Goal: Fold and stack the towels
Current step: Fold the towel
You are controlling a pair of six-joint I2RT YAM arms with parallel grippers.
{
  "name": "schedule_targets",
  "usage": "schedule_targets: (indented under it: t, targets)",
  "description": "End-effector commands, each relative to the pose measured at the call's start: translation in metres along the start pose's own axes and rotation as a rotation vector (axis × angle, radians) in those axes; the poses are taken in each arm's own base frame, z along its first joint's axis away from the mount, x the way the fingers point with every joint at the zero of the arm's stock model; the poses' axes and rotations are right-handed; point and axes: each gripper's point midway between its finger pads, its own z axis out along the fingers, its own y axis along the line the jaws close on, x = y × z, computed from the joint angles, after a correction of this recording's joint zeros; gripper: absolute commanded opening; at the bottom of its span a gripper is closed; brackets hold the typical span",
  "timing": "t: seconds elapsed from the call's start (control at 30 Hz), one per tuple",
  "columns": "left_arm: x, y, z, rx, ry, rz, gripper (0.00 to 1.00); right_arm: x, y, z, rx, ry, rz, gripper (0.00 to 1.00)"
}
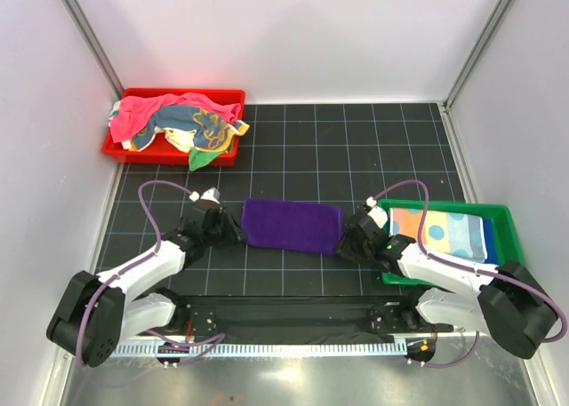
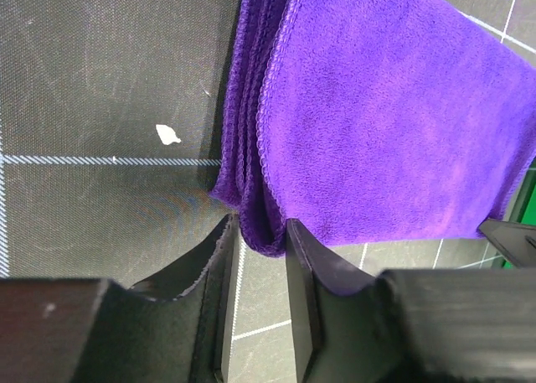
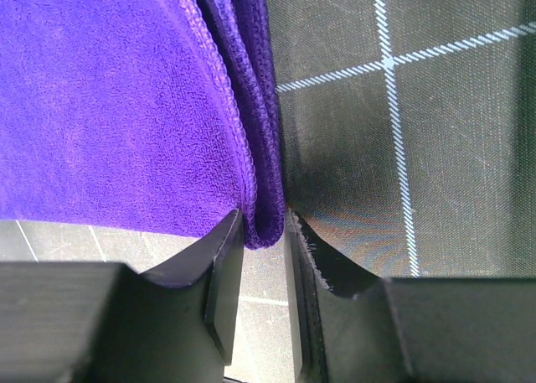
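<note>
A purple towel (image 1: 292, 226), folded into a thick strip, lies across the black grid mat between my two arms. My left gripper (image 1: 238, 231) is at its left end. In the left wrist view the folded near corner of the purple towel (image 2: 394, 123) sits pinched between the tips of the left gripper (image 2: 260, 228). My right gripper (image 1: 345, 237) is at the right end. In the right wrist view the layered edge of the purple towel (image 3: 109, 98) fills the gap of the right gripper (image 3: 264, 219). More towels (image 1: 178, 126) lie crumpled in a red tray.
The red tray (image 1: 116, 148) stands at the back left against the wall. A green tray (image 1: 507, 224) at the right holds a folded polka-dot towel (image 1: 440, 233), close behind my right wrist. White walls enclose the mat on three sides.
</note>
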Motion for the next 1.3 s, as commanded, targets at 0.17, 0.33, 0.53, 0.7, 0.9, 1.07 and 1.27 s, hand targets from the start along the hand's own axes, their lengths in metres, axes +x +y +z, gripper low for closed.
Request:
schedule_targets:
  t: [0.17, 0.33, 0.53, 0.7, 0.9, 1.07, 1.27]
  targets:
    - [-0.013, -0.019, -0.001, 0.069, -0.038, -0.001, 0.17, -0.009, 0.014, -0.004, -0.047, -0.039, 0.028, 0.18]
    - [-0.028, -0.035, -0.003, 0.095, -0.062, 0.005, 0.0, -0.018, 0.023, -0.01, -0.05, -0.053, 0.01, 0.09]
    - [-0.065, -0.06, -0.013, 0.096, -0.14, 0.028, 0.0, -0.045, 0.041, -0.023, -0.034, -0.105, -0.032, 0.06]
    - [-0.102, -0.079, -0.015, 0.094, -0.186, 0.044, 0.0, -0.082, 0.056, -0.02, -0.028, -0.115, -0.021, 0.04]
    - [-0.152, -0.097, 0.003, 0.088, -0.212, 0.066, 0.0, -0.132, 0.069, -0.006, -0.029, -0.115, -0.027, 0.02]
    - [-0.181, -0.103, 0.026, 0.095, -0.21, 0.058, 0.0, -0.174, 0.08, 0.006, -0.02, -0.14, -0.039, 0.01]
    - [-0.201, -0.096, 0.048, 0.095, -0.191, 0.035, 0.0, -0.19, 0.086, 0.027, -0.011, -0.124, -0.042, 0.01]
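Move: The near-left corner of the folded purple towel lies right between my left fingertips, about 1 cm down; the towel's middle is about 5 cm ahead and 12 cm right of that hand. The near-right corner lies likewise at my right fingertips. The red bin's middle is some 30 cm ahead and 17 cm left of my left hand. The green bin is centred some 30 cm right of my right hand, about level with it. I close both half-open grippers on the near corners, pinching only the upper part of the towel. Then I lift both hands together and sweep them forward over the towel to its far side, about 17 cm, rising roughly 9 cm; my left hand peaks a little higher and sinks slightly at the end. I keep both pinches, and the fingers tilt forward a little, some 10 degrees on the left. ##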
